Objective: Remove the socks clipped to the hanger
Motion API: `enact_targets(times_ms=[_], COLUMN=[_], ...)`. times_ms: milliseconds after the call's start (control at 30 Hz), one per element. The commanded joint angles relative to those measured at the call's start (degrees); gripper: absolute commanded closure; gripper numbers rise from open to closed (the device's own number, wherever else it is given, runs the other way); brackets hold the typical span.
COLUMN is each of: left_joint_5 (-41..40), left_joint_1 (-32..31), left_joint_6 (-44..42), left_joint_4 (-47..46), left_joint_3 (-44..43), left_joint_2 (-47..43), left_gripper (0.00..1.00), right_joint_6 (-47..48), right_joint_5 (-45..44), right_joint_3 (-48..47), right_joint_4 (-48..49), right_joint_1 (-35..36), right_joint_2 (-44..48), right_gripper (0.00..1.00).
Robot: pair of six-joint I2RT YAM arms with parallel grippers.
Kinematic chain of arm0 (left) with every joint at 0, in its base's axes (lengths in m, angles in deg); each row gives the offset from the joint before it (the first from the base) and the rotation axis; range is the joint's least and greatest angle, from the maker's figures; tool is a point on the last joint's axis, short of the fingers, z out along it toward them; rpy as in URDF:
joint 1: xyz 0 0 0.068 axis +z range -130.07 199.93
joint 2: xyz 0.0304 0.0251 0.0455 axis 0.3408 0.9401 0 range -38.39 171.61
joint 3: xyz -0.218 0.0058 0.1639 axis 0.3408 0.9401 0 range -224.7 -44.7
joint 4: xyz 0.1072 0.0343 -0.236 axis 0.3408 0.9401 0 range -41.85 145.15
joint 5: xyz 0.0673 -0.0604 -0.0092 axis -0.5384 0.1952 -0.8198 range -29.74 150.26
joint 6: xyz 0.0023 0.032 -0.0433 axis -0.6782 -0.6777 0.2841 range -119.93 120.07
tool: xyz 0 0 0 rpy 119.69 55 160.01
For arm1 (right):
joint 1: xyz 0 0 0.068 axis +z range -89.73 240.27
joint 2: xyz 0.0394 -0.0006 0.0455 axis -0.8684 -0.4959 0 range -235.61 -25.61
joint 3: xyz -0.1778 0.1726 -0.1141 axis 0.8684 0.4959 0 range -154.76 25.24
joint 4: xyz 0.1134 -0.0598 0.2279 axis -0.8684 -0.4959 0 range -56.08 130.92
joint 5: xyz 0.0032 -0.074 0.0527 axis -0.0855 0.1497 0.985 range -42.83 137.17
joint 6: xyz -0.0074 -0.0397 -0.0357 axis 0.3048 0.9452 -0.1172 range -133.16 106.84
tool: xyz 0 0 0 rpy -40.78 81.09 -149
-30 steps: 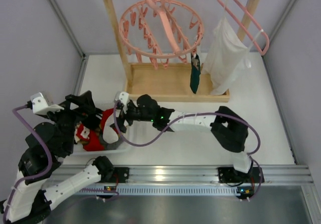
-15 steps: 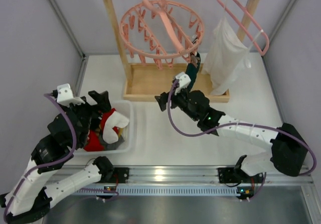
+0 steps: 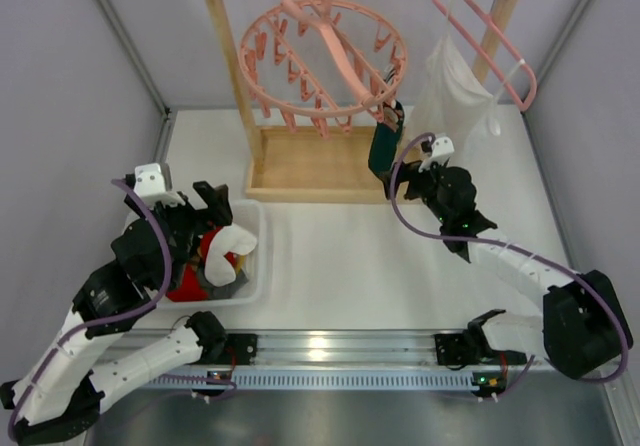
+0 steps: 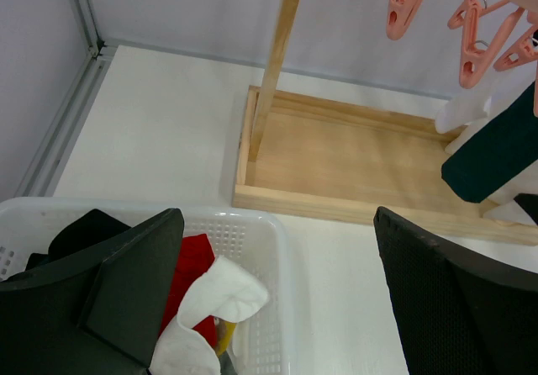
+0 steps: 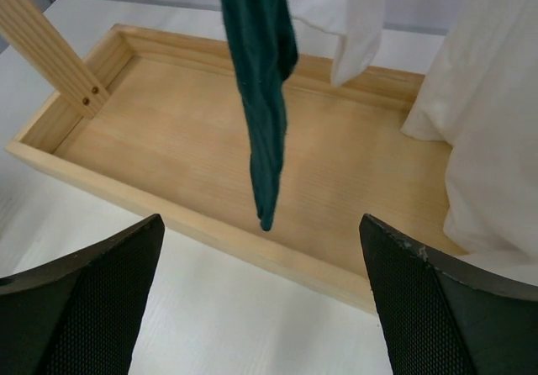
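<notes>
The round pink hanger [image 3: 322, 61] hangs from the wooden rack's top bar, with its clips [image 4: 403, 5] dangling empty. One dark teal sock [image 3: 383, 146] is clipped at its front right and hangs straight down over the rack's base. My right gripper [image 3: 398, 171] is open just in front of it. In the right wrist view the teal sock [image 5: 262, 89] ends level with the wide gap of the right gripper [image 5: 261, 224], untouched. My left gripper [image 3: 215, 206] is open and empty above the basket. White [image 4: 214, 308], red [image 4: 193, 266] and black [image 4: 84, 232] socks lie there.
The white basket [image 3: 262, 236] stands at the near left. The wooden rack base [image 5: 353, 182] is a shallow tray with raised edges. A large white garment [image 3: 450, 106] on a plain pink hanger [image 3: 500, 56] hangs just right of the teal sock. Grey walls close in both sides.
My right arm has swung from the basket over to the rack, up to the teal sock. A white sock now lies on top in the basket. The left gripper shifted slightly.
</notes>
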Motion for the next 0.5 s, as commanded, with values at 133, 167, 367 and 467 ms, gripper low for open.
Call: enact_targets(times_ms=[133,167,367,467], left_joint_5=[0.7,0.8,2.0,2.2], left_joint_1=[0.0,0.0,0.0,0.0], left_joint_6=[-1.9,-1.9,-2.4,-2.5], left_joint_4=[-1.0,-1.0,-0.9,-1.0], left_joint_3=[0.8,0.9,0.8,0.6], left_joint_2=[1.8,2.2,3.3,3.9], left_gripper=[0.02,0.02,0.02,0.02], right_joint_6=[2.9,3.6,4.8,4.8], right_joint_5=[12.5,13.2,14.0,15.4], right_joint_3=[-5.8,-7.3,-10.4,-11.8], right_joint_4=[7.7,8.1,15.4,17.5], right_joint_1=[-6.2,-6.3,-6.8,-6.9], right_joint_2=[-9.3,-10.4,-18.1,-21.2], right_gripper=[0.15,0.19,0.28,0.49])
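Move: The dark green sock hangs from its clip about 9 cm ahead of the right hand and 2 cm to its left, its middle some 6 cm above. The pink hanger ring's middle is roughly 13 cm ahead, 13 cm left and 17 cm higher; the white cloth hangs about 12 cm ahead, 12 cm to the right and 6 cm up. From the left hand the sock lies some 24 cm ahead, 32 cm right and 10 cm below. No grip on the dark green sock can be seen yet: the right hand brings its fingers up around the sock's lower end, pushing forward about 6 cm, sinking some 3 cm early on and edging left late as it turns slightly counter-clockwise. On the way the fingers close from nearly wide open to a bit over half. The open left hand eases a little right and down. ##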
